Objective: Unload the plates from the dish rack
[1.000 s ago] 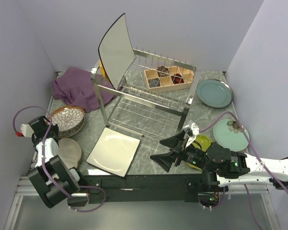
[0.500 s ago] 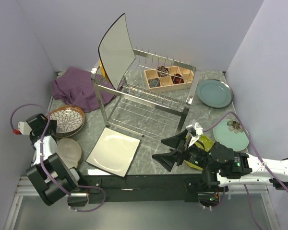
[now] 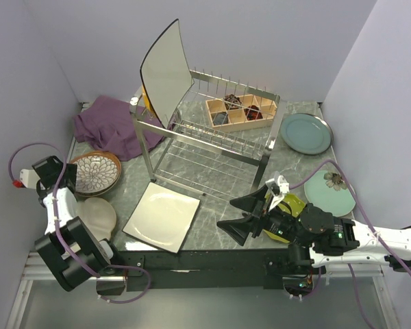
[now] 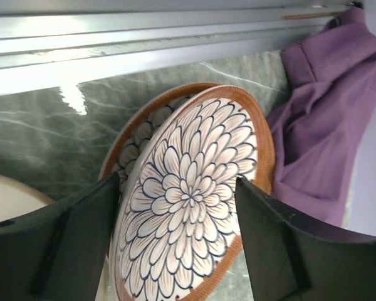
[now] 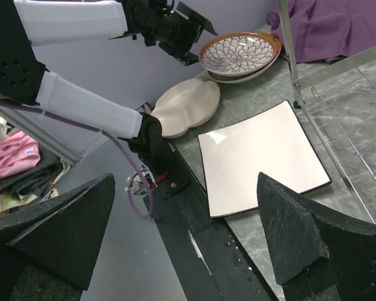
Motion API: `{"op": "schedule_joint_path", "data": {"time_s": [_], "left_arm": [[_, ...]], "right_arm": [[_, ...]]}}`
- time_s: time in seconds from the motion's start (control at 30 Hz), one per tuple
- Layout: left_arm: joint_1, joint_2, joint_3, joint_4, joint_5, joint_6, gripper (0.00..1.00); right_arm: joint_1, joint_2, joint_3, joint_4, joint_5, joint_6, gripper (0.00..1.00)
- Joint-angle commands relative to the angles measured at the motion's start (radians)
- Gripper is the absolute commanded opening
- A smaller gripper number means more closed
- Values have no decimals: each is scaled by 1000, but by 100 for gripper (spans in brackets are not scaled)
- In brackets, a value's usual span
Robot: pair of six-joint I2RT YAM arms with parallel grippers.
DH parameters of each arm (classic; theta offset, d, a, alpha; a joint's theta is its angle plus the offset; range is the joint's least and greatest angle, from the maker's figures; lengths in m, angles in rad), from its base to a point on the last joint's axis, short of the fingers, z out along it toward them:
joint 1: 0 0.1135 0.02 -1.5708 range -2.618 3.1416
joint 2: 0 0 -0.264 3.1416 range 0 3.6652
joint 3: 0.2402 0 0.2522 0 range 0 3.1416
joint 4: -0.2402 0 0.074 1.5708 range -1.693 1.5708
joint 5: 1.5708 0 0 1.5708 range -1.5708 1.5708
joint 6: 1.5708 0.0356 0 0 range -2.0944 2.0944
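Observation:
The dish rack [image 3: 207, 140] stands mid-table with one large cream square plate [image 3: 166, 72] upright at its left end. Out of the rack lie a second square plate [image 3: 162, 216], a cream round plate [image 3: 97, 216], a teal-grey plate [image 3: 305, 133], a mint flower plate [image 3: 327, 190] and a yellow-green plate [image 3: 289, 205]. The brown-rimmed patterned plate [image 4: 188, 207] rests tilted on another brown-rimmed dish. My left gripper [image 4: 177, 182] is open with its jaws either side of that plate. My right gripper [image 3: 227, 214] hangs wide open and empty over the table's front edge.
A wooden compartment box [image 3: 241, 112] sits on the rack's far side. A purple cloth [image 3: 109, 125] lies crumpled at the back left, next to the patterned plate. Walls close in on both sides. The right wrist view shows the square plate [image 5: 263, 157] and a rack leg [image 5: 291, 56].
My left gripper has gone from shut to open, letting go of the patterned plate, and has drawn back a little to the left. The right arm held still.

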Motion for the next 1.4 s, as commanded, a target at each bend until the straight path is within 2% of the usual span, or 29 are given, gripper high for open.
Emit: {"op": "schedule_joint_path", "data": {"time_s": [0.0, 0.2, 0.57, 0.83, 0.93, 1.1, 1.2, 1.23, 1.37], "left_arm": [[0, -30, 63, -26, -65, 34, 79], [-2, -22, 85, -66, -105, 52, 80], [-8, 18, 70, -27, -73, 44, 79], [-82, -72, 174, -64, -107, 89, 79], [-105, -143, 250, -60, -69, 135, 79], [-174, -211, 396, 5, 155, 264, 76], [-261, -254, 458, 45, 227, 329, 76], [-320, -266, 471, 52, 232, 348, 77], [-419, -295, 572, 68, 295, 411, 78]], "right_arm": [[6, -8, -6, 36, 10, -14, 100], [6, -4, -7, 42, 5, -13, 100], [7, -7, -10, 43, 7, -13, 100], [6, 16, 2, 16, 39, -11, 100], [6, 18, 5, 16, 54, -10, 100], [6, 29, 8, 13, 57, -10, 100], [6, 41, 8, 22, 42, -22, 100], [6, 45, 10, 22, 38, -25, 100], [6, 71, 17, 17, 41, -30, 100]]}}
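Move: The last plate upright in the rack stands about 41 cm right of the left hand, 14 cm ahead and 30 cm above. The patterned plate just put down lies some 7 cm ahead, 7 right and 8 below; the purple cloth about 25 ahead, 15 right and 9 below. From the right hand, the racked plate is about 36 cm ahead, 28 left and 10 above. The open left hand lingers, then rises some 30 cm, swinging right and turning clockwise towards the racked plate. ##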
